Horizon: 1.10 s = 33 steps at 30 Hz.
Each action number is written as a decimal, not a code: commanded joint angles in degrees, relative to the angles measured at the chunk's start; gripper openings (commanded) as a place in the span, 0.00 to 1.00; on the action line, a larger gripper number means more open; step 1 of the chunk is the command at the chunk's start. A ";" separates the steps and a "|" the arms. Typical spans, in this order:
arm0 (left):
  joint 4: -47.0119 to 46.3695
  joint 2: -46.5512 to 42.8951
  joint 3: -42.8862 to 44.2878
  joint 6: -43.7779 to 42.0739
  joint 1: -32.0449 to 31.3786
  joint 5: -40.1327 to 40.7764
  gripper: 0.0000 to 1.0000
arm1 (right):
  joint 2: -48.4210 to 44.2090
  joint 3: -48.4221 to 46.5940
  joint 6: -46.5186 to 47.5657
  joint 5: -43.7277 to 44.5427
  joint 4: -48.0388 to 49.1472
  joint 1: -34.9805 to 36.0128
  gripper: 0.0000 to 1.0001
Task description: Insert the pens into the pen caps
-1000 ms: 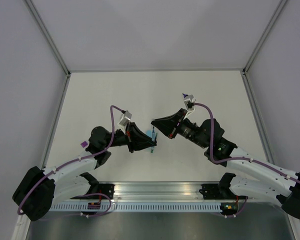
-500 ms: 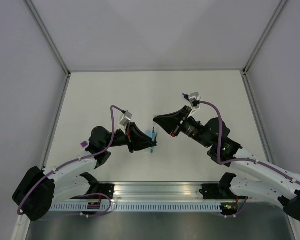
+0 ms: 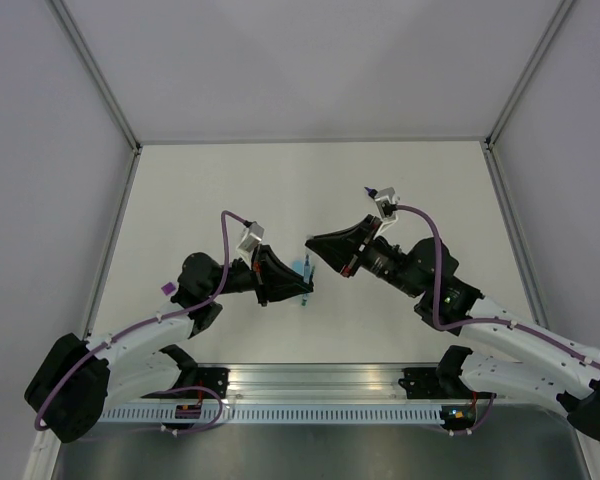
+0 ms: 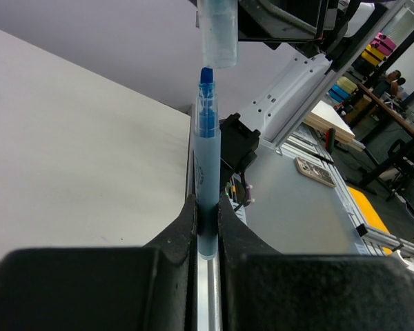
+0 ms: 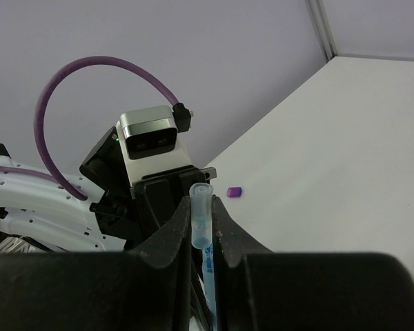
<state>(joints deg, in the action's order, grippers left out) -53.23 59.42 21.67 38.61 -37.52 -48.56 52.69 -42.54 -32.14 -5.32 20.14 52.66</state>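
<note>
My left gripper [image 4: 207,204] is shut on the pale-blue highlighter [image 4: 207,165] and holds it upright with its blue tip bare. My right gripper [image 5: 202,207] is shut on the pale-blue cap [image 5: 201,215]. In the left wrist view the cap [image 4: 217,33] hangs just above the tip, open end down and a little to the right of it. In the top view the two grippers, left [image 3: 302,287] and right [image 3: 312,243], meet above the table's middle with the highlighter [image 3: 307,270] between them. A purple cap [image 5: 234,192] lies on the table. The thin pens are out of view.
The purple cap [image 3: 166,289] lies by the left arm's elbow. A small dark-purple object [image 3: 368,190] lies on the table beside the right wrist camera. Grey walls with metal posts [image 3: 110,95] close in the white table [image 3: 310,180] on three sides.
The right arm's wrist has swung a little to the right and its gripper with the cap has shifted slightly. The left arm and highlighter have not moved.
</note>
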 commanded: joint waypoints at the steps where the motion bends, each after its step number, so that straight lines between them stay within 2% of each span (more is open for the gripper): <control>1: -1.61 -1.23 0.04 -0.64 -0.19 0.22 0.02 | 0.05 0.27 0.24 -0.39 2.18 0.33 0.00; 12: -0.65 -2.11 0.04 -0.73 -0.19 1.01 0.02 | -0.13 3.78 0.32 -0.04 3.68 1.91 0.00; 21: 1.55 -3.43 -0.14 -0.64 -0.10 3.81 0.02 | -1.01 11.07 1.38 1.54 6.84 4.29 0.00; 27: 4.36 -6.06 -0.58 -0.91 -0.10 8.64 0.02 | -1.97 13.97 1.47 -0.83 5.97 4.90 0.00; 33: 3.66 -5.11 0.39 0.06 -0.10 8.74 0.02 | -2.68 15.56 1.29 -3.11 4.38 5.08 0.00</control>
<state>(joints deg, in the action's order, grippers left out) -43.38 54.81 20.10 38.52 -38.39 -46.59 49.45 -29.39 -31.46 -2.48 30.17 56.42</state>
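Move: The left gripper already holds the blue pen tip-up and leaning forward. The cap in the right gripper is about 4 cm ahead of the left hand and 8 cm above it, with its open end just over the tip. From the right hand, the pen's middle is some 4 cm back and 7 cm below. On the table, roughly 24 cm below the left hand, the pale blue marker lies about 7 cm ahead and 3 cm left, the green pen 7 cm straight ahead. Bring the right gripper down about 5 cm and draw it back some 2 cm, sliding the cap over the blue pen's tip and pressing it on. Keep both grips shut. Hold the left gripper still at first as the support, then let it sink about 2 cm under the push, easing slightly back with a small wrist tilt of some 5 degrees. ##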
